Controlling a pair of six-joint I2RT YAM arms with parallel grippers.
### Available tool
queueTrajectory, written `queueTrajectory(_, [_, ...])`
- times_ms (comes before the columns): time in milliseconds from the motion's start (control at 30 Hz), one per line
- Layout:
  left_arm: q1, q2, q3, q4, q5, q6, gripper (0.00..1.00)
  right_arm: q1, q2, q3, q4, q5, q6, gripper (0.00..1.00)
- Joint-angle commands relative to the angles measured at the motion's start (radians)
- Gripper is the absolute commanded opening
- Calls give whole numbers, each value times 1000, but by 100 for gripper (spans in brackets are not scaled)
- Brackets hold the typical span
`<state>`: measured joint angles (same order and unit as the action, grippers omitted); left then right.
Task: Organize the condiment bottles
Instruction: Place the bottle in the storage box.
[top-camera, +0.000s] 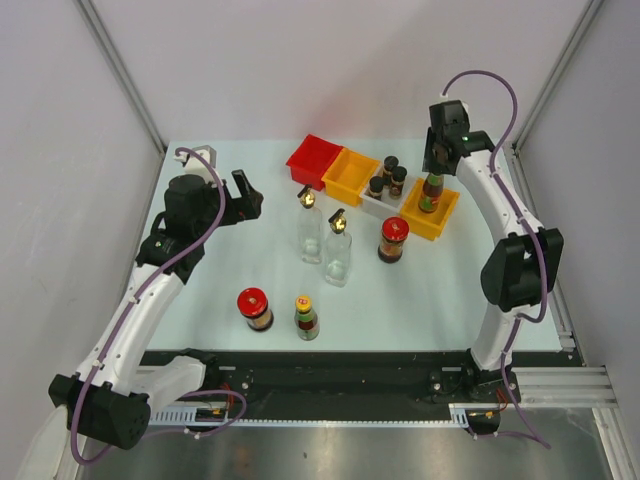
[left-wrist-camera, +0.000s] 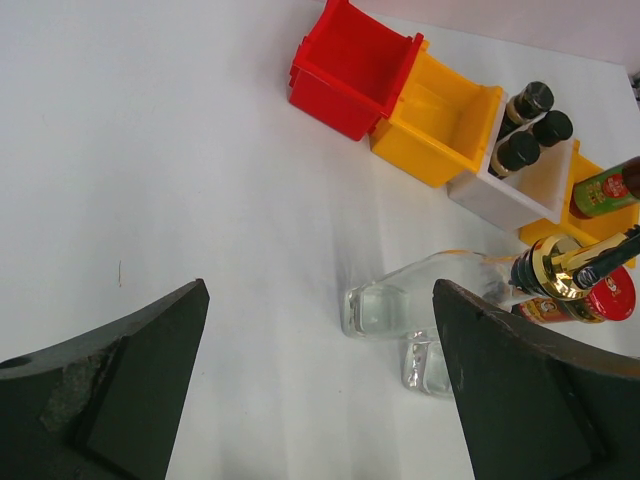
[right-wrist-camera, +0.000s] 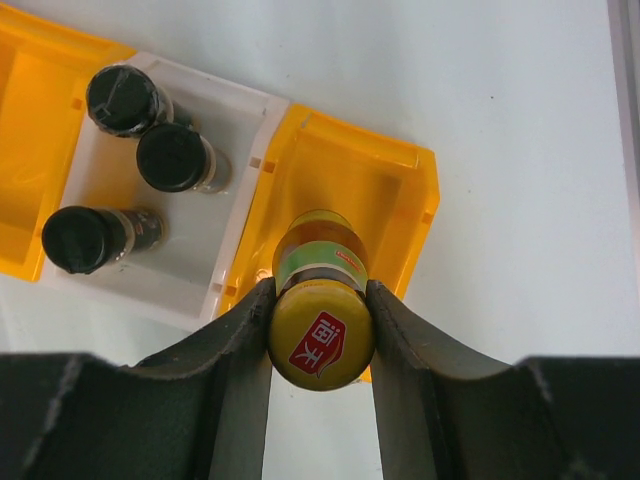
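My right gripper (right-wrist-camera: 320, 300) is shut on the yellow cap of a green-labelled sauce bottle (right-wrist-camera: 322, 255), which stands upright in the right-hand orange bin (right-wrist-camera: 400, 190). From above, that sauce bottle (top-camera: 432, 192) is in the right orange bin (top-camera: 445, 215) under the right gripper (top-camera: 436, 170). My left gripper (top-camera: 248, 197) is open above the bare table, left of two clear glass bottles (top-camera: 310, 228) (top-camera: 338, 255). In the left wrist view the left gripper (left-wrist-camera: 320, 300) has nothing between its fingers; the nearer glass bottle (left-wrist-camera: 400, 298) lies just ahead.
A red bin (top-camera: 314, 160), a second orange bin (top-camera: 350, 175) and a white bin (top-camera: 382, 203) with three black-capped shakers (top-camera: 390, 175) line the back. Red-lidded jars (top-camera: 394, 238) (top-camera: 255, 308) and another sauce bottle (top-camera: 306, 318) stand loose on the table.
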<state>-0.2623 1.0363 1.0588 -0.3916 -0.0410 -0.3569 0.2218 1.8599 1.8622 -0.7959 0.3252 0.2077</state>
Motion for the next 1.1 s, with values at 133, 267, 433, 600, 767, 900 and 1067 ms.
queueTrajectory(133, [6,5,-3,19,1,19,100,-27,25,20,204,21,-2,0])
queueTrajectory(267, [6,13,-2,17,-2,21,100,-36,67,23,218,23,4,0])
queueTrajectory(433, [8,16,1,16,-2,22,100,-48,102,22,221,2,16,0])
queueTrajectory(600, [6,18,4,16,1,21,100,-59,120,15,219,-9,30,11])
queueTrajectory(767, [6,18,6,14,4,22,100,-64,116,8,218,-17,38,47])
queueTrajectory(900, [6,19,9,13,-2,22,100,-68,114,14,207,-29,42,76])
queueTrajectory(1067, [8,30,24,-9,-5,22,100,-70,65,-4,211,-37,35,100])
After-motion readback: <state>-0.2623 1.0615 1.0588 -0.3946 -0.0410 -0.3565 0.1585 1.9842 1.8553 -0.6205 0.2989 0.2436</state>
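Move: The right hand holds the yellow-capped bottle over the right-hand orange storage box, whose middle is about 2 cm ahead, 1 cm right and 14 cm below. The white box with three black-capped bottles lies some 7 cm ahead and 9 cm left of the hand, the red-capped jar about 8 cm back and 8 cm left. From the left hand, that orange box is roughly 16 cm ahead, 43 cm right and 20 cm below. The right hand takes the bottle about 5 cm forward and 4 cm down into the box, then opens. ##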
